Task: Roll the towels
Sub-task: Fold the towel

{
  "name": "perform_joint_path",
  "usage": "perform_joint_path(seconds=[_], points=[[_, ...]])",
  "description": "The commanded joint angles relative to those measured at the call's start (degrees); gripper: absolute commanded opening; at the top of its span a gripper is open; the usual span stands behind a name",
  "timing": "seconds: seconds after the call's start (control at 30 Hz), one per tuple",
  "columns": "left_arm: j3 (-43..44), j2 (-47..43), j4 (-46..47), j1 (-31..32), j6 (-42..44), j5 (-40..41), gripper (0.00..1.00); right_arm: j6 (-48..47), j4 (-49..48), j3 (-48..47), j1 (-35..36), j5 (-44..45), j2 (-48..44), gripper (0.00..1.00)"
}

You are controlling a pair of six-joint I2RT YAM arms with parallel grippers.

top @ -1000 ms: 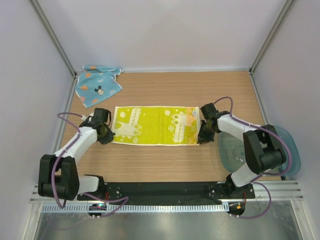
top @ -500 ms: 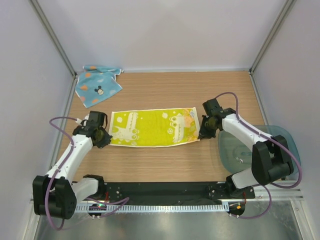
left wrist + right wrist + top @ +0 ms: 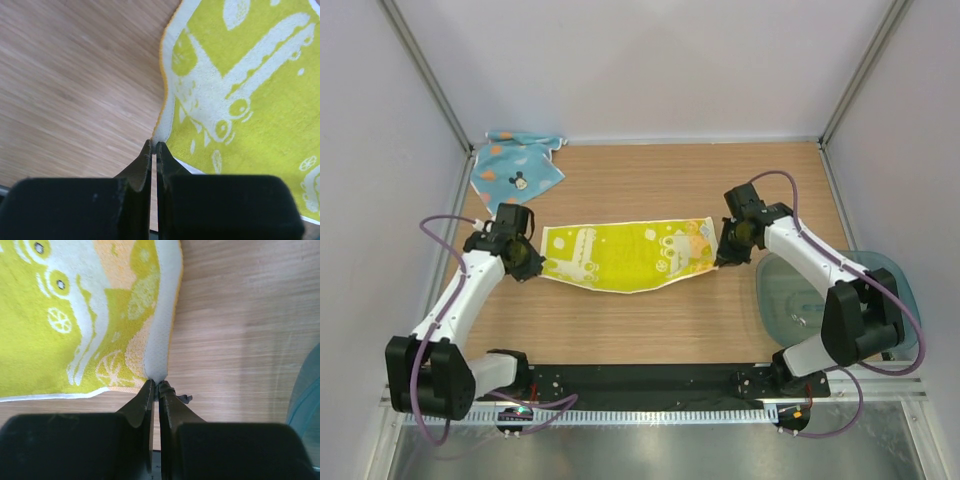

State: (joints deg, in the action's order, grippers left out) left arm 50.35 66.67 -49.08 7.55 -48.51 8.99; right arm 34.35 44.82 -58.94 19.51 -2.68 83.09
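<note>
The yellow towel [image 3: 625,256] with white cartoon print is stretched between both arms above the wooden table, its near edge sagging in the middle. My left gripper [image 3: 529,264] is shut on the towel's near left corner [image 3: 159,136]. My right gripper [image 3: 722,259] is shut on the near right corner [image 3: 157,371]. The light blue towel [image 3: 514,172] with coloured spots and a mouse face lies crumpled at the back left corner, away from both grippers.
A clear bluish plastic tub [image 3: 880,300] sits at the right edge beside the right arm. White walls and metal posts [image 3: 425,80] close in the table on three sides. A black rail [image 3: 640,380] runs along the near edge.
Both grippers have lifted the yellow towel's near corners and drawn them towards the back. The towel, flat a second ago, now hangs slack with a bowed near edge.
</note>
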Motion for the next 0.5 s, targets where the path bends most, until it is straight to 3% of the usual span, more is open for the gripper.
perform_joint_path(seconds=[0.0, 0.47], points=[[4.05, 2.93, 0.56, 0.1, 3.06, -1.78, 0.0, -1.3, 0.44, -5.04, 0.18, 1.27, 2.07, 0.01], [20.04, 17.6, 1.35, -0.7, 8.96, -1.52, 0.0, -4.9, 2.29, -21.83, -4.13, 0.31, 15.78, 0.01]])
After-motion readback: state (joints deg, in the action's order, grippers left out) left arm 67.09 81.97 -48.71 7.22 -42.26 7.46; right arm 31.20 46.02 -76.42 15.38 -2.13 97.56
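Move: The green towel's near corners are already pinched, one in each hand, about 7 cm above the table. Its far edge, where the near edge is being taken, lies about 19 cm ahead of both hands: the far-left corner straight ahead of the left hand, the far-right corner 2 cm left of the right one. The blue towel is some 37 cm ahead and 6 cm left of the left hand; the plastic bin is 27 cm right and 5 cm back of the right hand. The green towel's near edge is carried forward by both hands together, over the part still lying on the table and towards its far edge. The right hand goes about 8 cm, nearly level; the left goes some 7 cm while climbing nearly 3. The fingers stay shut on the corners, and the wrists barely turn. ##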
